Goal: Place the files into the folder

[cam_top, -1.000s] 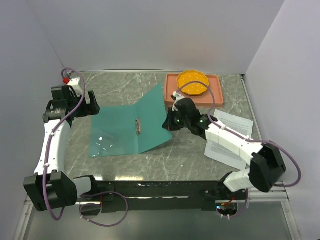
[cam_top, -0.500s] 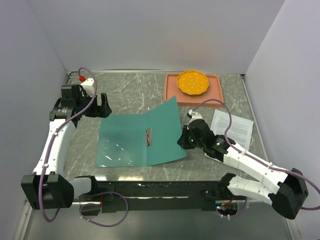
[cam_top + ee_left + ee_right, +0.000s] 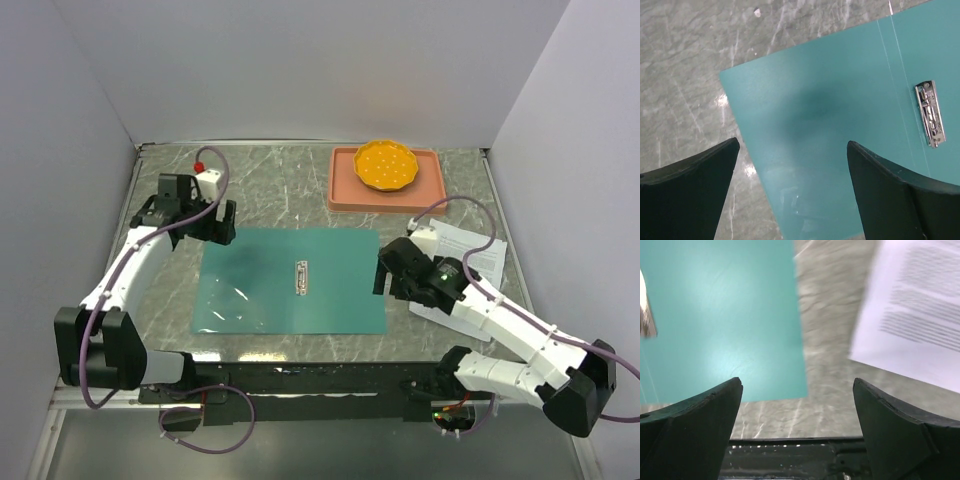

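The teal folder [image 3: 250, 285] lies opened flat on the marble table, its metal clip [image 3: 301, 277] at the middle fold. My left gripper [image 3: 215, 225] hangs open above the folder's far left corner; the left wrist view shows the folder [image 3: 840, 100] and clip [image 3: 930, 114] under my empty left gripper [image 3: 792, 144]. My right gripper [image 3: 385, 275] stands open at the folder's right edge, holding nothing. The files [image 3: 475, 255], white printed sheets, lie right of the folder, partly under my right arm. In the right wrist view, folder [image 3: 715, 315] and files [image 3: 920, 315] flank my right gripper [image 3: 797, 382].
A salmon-pink tray [image 3: 345, 190] holding an orange plate [image 3: 386, 165] stands at the back right. White walls close the table on three sides. The dark rail [image 3: 790, 455] at the table's near edge shows at the bottom of the right wrist view.
The folder's right cover, held raised by my shut right gripper, has come down flat and the gripper has opened off it. The folder shifted right; my left arm followed to its corner.
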Robot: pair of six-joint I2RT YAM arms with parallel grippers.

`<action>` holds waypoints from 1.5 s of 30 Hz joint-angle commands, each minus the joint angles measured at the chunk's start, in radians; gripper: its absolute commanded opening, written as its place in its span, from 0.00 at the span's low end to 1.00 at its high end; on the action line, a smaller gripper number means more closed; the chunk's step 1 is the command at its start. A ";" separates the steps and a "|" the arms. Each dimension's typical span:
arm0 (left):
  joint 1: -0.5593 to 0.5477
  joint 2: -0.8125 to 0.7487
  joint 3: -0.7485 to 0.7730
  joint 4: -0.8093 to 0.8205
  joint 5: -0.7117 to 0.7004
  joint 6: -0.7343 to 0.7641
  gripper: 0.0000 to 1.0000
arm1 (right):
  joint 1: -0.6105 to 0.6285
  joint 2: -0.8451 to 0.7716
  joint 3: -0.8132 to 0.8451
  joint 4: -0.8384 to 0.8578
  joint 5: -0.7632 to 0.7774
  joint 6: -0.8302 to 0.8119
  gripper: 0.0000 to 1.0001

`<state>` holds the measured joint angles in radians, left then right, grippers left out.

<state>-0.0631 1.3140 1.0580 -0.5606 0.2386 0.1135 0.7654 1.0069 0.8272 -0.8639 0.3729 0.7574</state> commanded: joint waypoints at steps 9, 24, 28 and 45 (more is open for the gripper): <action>-0.141 0.143 -0.013 0.185 -0.134 0.038 0.96 | -0.189 0.283 0.144 -0.268 0.187 0.126 0.96; -0.133 0.031 -0.039 0.165 -0.110 0.015 0.96 | -0.199 0.486 0.079 -0.133 0.116 0.100 0.72; -0.133 0.024 -0.043 0.163 -0.110 0.015 0.96 | -0.199 0.536 0.082 -0.113 0.100 0.105 0.70; -0.130 -0.006 -0.046 0.159 -0.130 0.037 0.96 | -0.206 0.584 0.043 -0.086 0.081 0.194 0.56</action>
<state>-0.1993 1.3533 1.0134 -0.4160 0.1154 0.1383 0.5667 1.5795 0.8875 -0.9531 0.4324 0.9012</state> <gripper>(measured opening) 0.963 0.560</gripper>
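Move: To the right hand's right by about 19 cm, some 8 cm ahead and 13 cm down, lies the middle of the files, a thin white stack flat on the table. The open green folder's middle is roughly 21 cm to that hand's left, 7 cm ahead and equally low, its metal clip 19 cm left and 7 cm ahead. From the left hand, the files are some 58 cm right, 7 cm back and 16 cm below. Swinging right about 6 cm towards the files, then sinking to end some 10 cm lower, the empty right hand comes down close over the files' near left corner. Its fingers tip steeply down and turn clockwise, narrowing to little over half open; touch can't be seen. The left hand, open above the folder, shifts right and dips about 4 cm, then partly rises again. ##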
